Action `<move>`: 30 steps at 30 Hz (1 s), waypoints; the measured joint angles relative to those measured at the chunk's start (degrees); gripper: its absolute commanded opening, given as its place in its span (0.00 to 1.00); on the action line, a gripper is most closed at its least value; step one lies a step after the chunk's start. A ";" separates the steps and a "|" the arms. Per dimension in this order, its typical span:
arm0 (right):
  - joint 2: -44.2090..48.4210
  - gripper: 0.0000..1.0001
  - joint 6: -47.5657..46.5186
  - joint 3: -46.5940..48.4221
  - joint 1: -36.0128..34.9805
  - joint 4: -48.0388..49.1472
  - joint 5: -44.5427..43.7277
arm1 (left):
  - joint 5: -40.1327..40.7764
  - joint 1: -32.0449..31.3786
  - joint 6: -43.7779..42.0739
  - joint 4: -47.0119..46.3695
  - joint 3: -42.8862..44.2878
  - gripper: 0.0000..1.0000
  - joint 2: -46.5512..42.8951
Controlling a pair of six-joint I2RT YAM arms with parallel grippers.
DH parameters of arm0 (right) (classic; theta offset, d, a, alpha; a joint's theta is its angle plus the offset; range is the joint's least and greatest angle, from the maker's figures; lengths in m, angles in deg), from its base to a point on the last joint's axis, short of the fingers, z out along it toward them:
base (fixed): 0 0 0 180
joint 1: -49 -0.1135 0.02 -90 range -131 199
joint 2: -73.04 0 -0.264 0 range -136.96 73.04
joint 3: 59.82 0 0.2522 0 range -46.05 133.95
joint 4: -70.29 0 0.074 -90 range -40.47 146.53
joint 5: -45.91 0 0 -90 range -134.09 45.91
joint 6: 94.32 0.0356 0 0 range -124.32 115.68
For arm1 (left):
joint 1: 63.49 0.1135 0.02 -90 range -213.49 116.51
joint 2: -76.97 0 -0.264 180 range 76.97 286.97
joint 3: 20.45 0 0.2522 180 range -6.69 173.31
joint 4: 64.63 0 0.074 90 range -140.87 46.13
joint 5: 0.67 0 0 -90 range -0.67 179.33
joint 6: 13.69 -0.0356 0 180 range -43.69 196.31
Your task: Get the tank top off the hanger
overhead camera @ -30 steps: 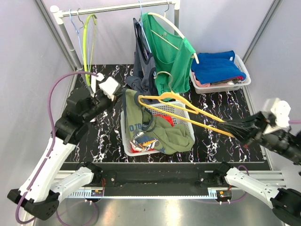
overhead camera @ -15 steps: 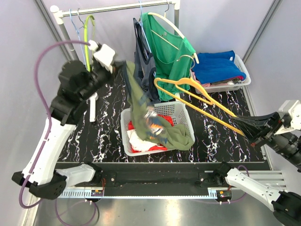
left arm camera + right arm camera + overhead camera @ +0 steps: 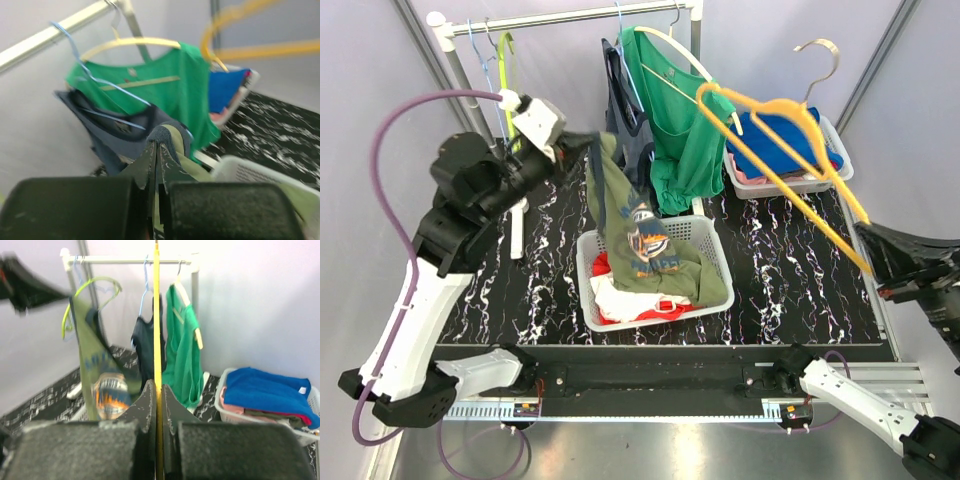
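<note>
The olive tank top (image 3: 642,240) with a blue-and-orange print hangs from my left gripper (image 3: 588,143), which is shut on its blue-trimmed edge (image 3: 170,134) above the table's left half. Its lower part drapes into the white centre basket (image 3: 724,292). The yellow hanger (image 3: 775,150) is bare and held high at the right, hook uppermost. My right gripper (image 3: 865,236) is shut on the hanger's bar (image 3: 157,315). In the right wrist view the tank top (image 3: 95,365) hangs apart from the hanger, to its left. Left gripper (image 3: 157,146) and right gripper (image 3: 157,386) both show jaws pressed together.
A clothes rail (image 3: 570,15) at the back carries a green T-shirt (image 3: 682,110) on a cream hanger, a dark top (image 3: 623,110), and bare lime and blue hangers (image 3: 502,70). A second white basket (image 3: 841,165) with folded blue clothes stands at the back right. Red and white clothes lie in the centre basket.
The left gripper has risen towards the rail, drawing the tank top up out of the basket. The right gripper swung the hanger up and to the right, clear of the tank top.
</note>
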 measured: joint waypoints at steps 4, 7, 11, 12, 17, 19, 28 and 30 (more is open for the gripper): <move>-0.22 0.00 1.75 -0.55 -0.02 4.09 -4.44 | -6.19 -1.46 3.02 2.12 -4.92 0.00 -0.22; -1.14 0.00 2.60 -1.62 0.00 6.54 -6.56 | -12.79 -3.80 4.72 3.37 -8.31 0.00 -0.13; -3.32 0.00 3.17 -3.52 -0.02 8.92 -7.15 | -17.81 -6.58 5.86 4.15 -12.72 0.00 -0.15; -4.07 0.00 3.26 -3.80 0.00 9.40 -7.15 | -18.56 -7.08 6.01 4.15 -13.88 0.00 -0.15; -7.65 0.00 3.28 -4.31 0.00 11.87 -6.91 | -19.98 -8.94 6.12 3.80 -21.27 0.00 -0.28; -8.52 0.00 3.28 -4.35 0.00 12.79 -6.45 | -20.00 -9.75 5.51 4.00 -24.81 0.00 -0.20; -9.60 0.00 3.26 -5.60 0.00 16.76 -4.74 | -19.04 -18.80 -3.91 8.02 -30.53 0.05 4.26; -9.60 0.00 3.26 -5.97 0.00 17.42 -4.42 | -18.80 -20.79 -6.10 8.68 -30.53 0.08 5.18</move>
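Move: The laundry basket, where the olive tank top hanging from the left fingers is headed, has its middle about 42 cm below that hand, 8 cm back and 11 cm right; the navy tank top hangs some 12 cm ahead, 6 cm right and 8 cm lower. The rack rail's right end lies from the right hand, with its empty yellow hanger, roughly 28 cm ahead, 26 cm left and 8 cm up; the blue clothes sit about 35 cm straight ahead, 42 cm below. The olive tank top, already off its hanger, is lowered nearly 30 cm into the basket by the left hand, which also draws back and goes right by a good 10 cm each while its fingers swing round to point right and down, still at the armhole edge. The right hand keeps its pinch on the yellow hanger, carrying it forward and then also left towards the rack, about 8 cm overall. ##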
